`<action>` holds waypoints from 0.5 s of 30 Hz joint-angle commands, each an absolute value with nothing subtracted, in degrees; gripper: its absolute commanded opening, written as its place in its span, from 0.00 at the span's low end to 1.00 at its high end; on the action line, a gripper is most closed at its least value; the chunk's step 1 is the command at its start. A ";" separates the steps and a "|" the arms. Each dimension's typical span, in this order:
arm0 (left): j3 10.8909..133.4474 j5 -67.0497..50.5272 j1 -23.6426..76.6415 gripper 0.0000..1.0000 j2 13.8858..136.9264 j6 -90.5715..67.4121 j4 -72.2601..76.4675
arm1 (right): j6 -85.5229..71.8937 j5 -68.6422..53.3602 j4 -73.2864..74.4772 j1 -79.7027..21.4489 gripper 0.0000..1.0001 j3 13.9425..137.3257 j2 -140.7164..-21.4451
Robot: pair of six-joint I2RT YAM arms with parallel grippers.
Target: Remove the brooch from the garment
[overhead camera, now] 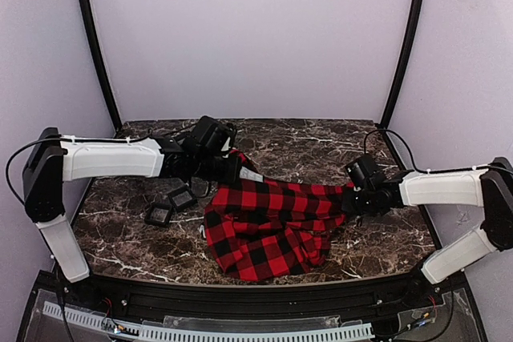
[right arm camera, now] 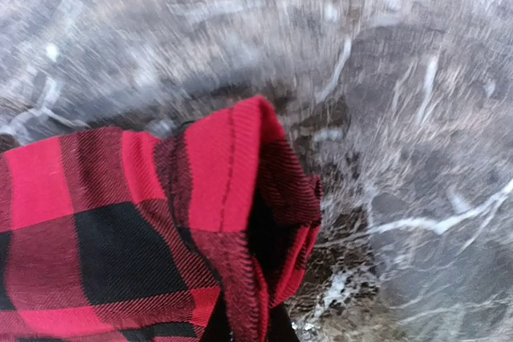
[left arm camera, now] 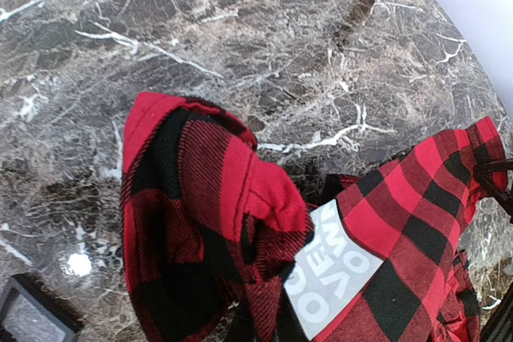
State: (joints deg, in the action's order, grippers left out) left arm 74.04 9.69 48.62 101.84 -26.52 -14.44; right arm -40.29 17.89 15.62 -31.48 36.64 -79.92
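The red-and-black plaid garment [overhead camera: 268, 226] lies spread between my two grippers. My left gripper [overhead camera: 234, 169] is shut on its far left corner, which bunches up in the left wrist view [left arm camera: 200, 198] beside a grey-white lettered patch [left arm camera: 333, 278]. My right gripper [overhead camera: 350, 198] is shut on the right edge, where a folded hem [right arm camera: 224, 190] rises out of the jaws. Cloth hides the fingers in both wrist views. The brooch is not in view. A small bright round spot [left arm camera: 78, 263] shows on the marble; I cannot tell whether it is a glare.
Two small black square frames [overhead camera: 183, 198] [overhead camera: 159, 214] lie on the dark marble table [overhead camera: 321, 138] left of the garment; one corner shows in the left wrist view [left arm camera: 32, 318]. Pale walls with black posts stand around the table.
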 commanded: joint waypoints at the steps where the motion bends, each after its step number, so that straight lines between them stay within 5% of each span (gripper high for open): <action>1: 77.70 22.62 48.48 0.01 89.89 -20.62 -18.20 | -37.72 22.98 22.74 -30.49 0.00 43.99 -70.72; 8: 79.45 30.36 46.71 0.02 75.10 -12.78 -18.26 | -32.37 32.28 33.39 -26.30 0.00 57.60 -55.96; 15: 79.56 13.60 46.54 0.05 66.66 -5.10 -13.41 | -27.98 34.66 34.14 -26.10 0.00 63.48 -44.58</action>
State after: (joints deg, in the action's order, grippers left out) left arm 78.76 12.84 49.65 72.23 -12.19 -13.43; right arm -31.88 19.00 25.96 -29.78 63.13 -49.71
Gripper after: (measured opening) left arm 0.045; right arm 0.032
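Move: The garment is already pinched by both hands. Its middle lies about 10 cm right of and 7 cm back from the left hand, some 9 cm below, and about 21 cm left of and 6 cm back from the right hand, slightly below. From the left hand, its white patch sits about 6 cm right, level fore and aft, and the nearer black tray is 14 cm left, 2 cm farther out. The brooch can't be made out. The garment is hoisted off the table by both hands, each keeping its pinch: the left rises about 28 cm, the right about 33 cm. The left also drifts some 6 cm to the left, away from the right hand, and eases back late in the lift. Both wrists swing their fingertips up from steeply down, by roughly 30 to 40 degrees, towards level. ##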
